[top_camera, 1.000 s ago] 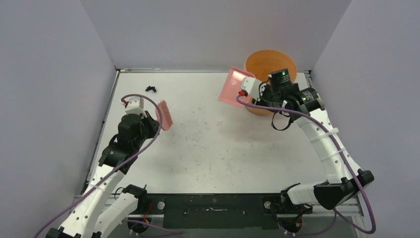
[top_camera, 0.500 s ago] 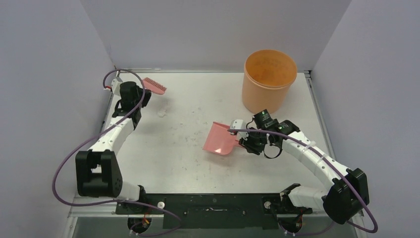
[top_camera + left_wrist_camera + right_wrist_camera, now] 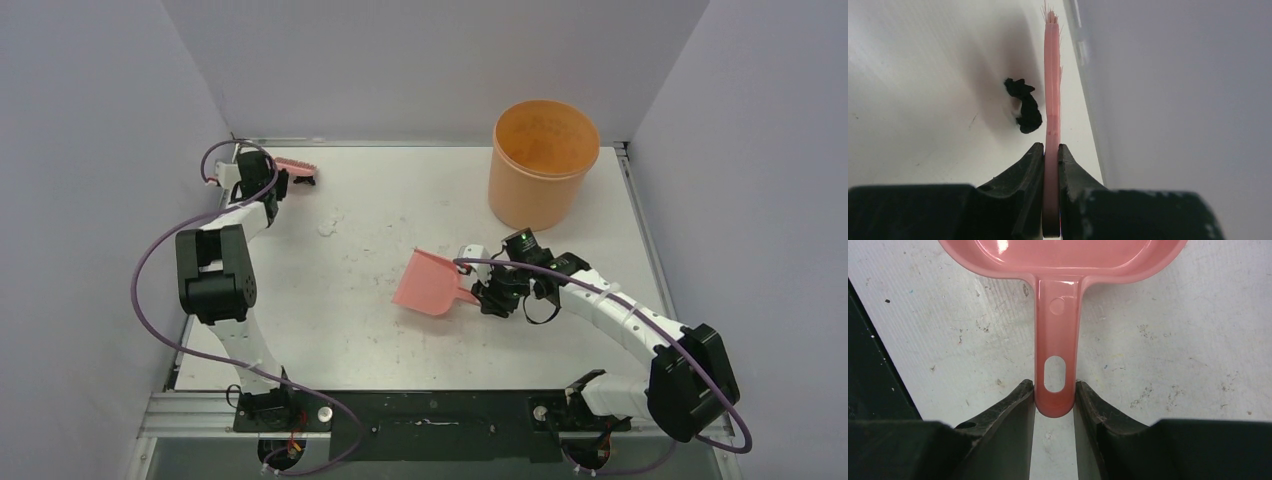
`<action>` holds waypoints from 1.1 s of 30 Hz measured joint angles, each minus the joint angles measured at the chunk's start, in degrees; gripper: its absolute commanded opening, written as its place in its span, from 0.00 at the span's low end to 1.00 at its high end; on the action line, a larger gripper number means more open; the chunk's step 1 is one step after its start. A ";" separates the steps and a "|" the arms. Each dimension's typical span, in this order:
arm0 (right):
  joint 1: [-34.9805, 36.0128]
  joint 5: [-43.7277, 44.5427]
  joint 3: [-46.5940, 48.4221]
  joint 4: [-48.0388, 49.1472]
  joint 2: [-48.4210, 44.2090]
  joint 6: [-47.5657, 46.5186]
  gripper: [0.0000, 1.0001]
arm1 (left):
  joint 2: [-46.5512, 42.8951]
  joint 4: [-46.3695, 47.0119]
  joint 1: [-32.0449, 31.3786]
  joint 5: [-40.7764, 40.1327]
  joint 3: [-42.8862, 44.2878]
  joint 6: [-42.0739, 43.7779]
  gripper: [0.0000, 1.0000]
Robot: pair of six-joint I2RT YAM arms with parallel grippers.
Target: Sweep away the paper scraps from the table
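Note:
At the far left corner of the table (image 3: 400, 340), my left gripper (image 3: 268, 183) is shut on the handle of the pink hand brush (image 3: 297, 168). In the left wrist view the brush (image 3: 1051, 90) stands edge-on between the jaws of the left gripper (image 3: 1051, 150). A black paper scrap (image 3: 1025, 107) lies just left of its bristles, close to the wall. A small white paper scrap (image 3: 325, 229) lies nearer the middle. My right gripper (image 3: 478, 290) is shut on the handle of the pink dustpan (image 3: 425, 283), which rests mid-table. The right wrist view shows the dustpan handle (image 3: 1056, 340) pinched in the right gripper (image 3: 1055, 390).
An orange bucket (image 3: 543, 160) stands at the far right of the table. Grey walls close in the left, back and right sides. The black base rail (image 3: 430, 412) runs along the near edge.
The dustpan came down from beside the bucket to the middle of the table and slid a little left. The brush moved from the left-middle into the far left corner.

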 measured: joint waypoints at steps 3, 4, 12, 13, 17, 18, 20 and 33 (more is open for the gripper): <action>0.09 -0.11 -0.52 0.81 0.00 0.00 0.05 | 2.73 -0.28 0.28 0.76 0.46 -1.27 0.00; 0.09 -0.11 -0.66 1.03 0.00 0.00 0.05 | 3.08 -0.44 0.28 1.09 0.42 -1.60 0.00; 0.09 0.96 -2.19 1.86 0.00 -0.07 0.05 | 1.29 1.29 1.16 5.16 -6.47 -4.15 0.00; 0.09 1.09 -2.19 1.99 0.00 -0.07 0.05 | 0.02 1.38 1.27 5.51 -8.31 -4.11 0.00; 0.11 1.81 -2.19 2.14 0.00 -0.13 0.06 | -8.66 1.25 1.31 6.73 -17.07 -3.45 0.00; 0.11 1.92 -2.19 2.16 0.00 -0.13 0.06 | -10.62 1.20 1.29 6.86 -18.88 -3.13 0.00; 0.09 2.10 -2.19 2.21 -0.04 -0.15 0.06 | -16.24 1.05 1.14 7.76 -24.52 -2.43 0.00; -2.12 2.43 -2.64 2.73 -0.74 -0.28 0.06 | -53.81 -8.11 -0.96 15.87 -52.33 1.09 0.00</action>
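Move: The left hand, holding the brush, has the black paper scrap about 9 cm ahead, 4 cm to its right and 12 cm below. The white scrap lies some 6 cm back and 9 cm right of this hand; the dustpan's pan is roughly 27 cm back and 32 cm right, both also well below it. From the right hand, which holds the dustpan, the black scrap is about 42 cm ahead and 42 cm left, some 7 cm lower. The left hand brings the bristles down behind the black scrap, sinking about 5 cm almost on the spot, then sweeps it back towards its base with a rightward drift, some 25 cm back and 8 cm right, catching the white scrap too as the brush nears the dustpan. The wrist turns about 15 degrees clockwise; the fingers keep their grip. ##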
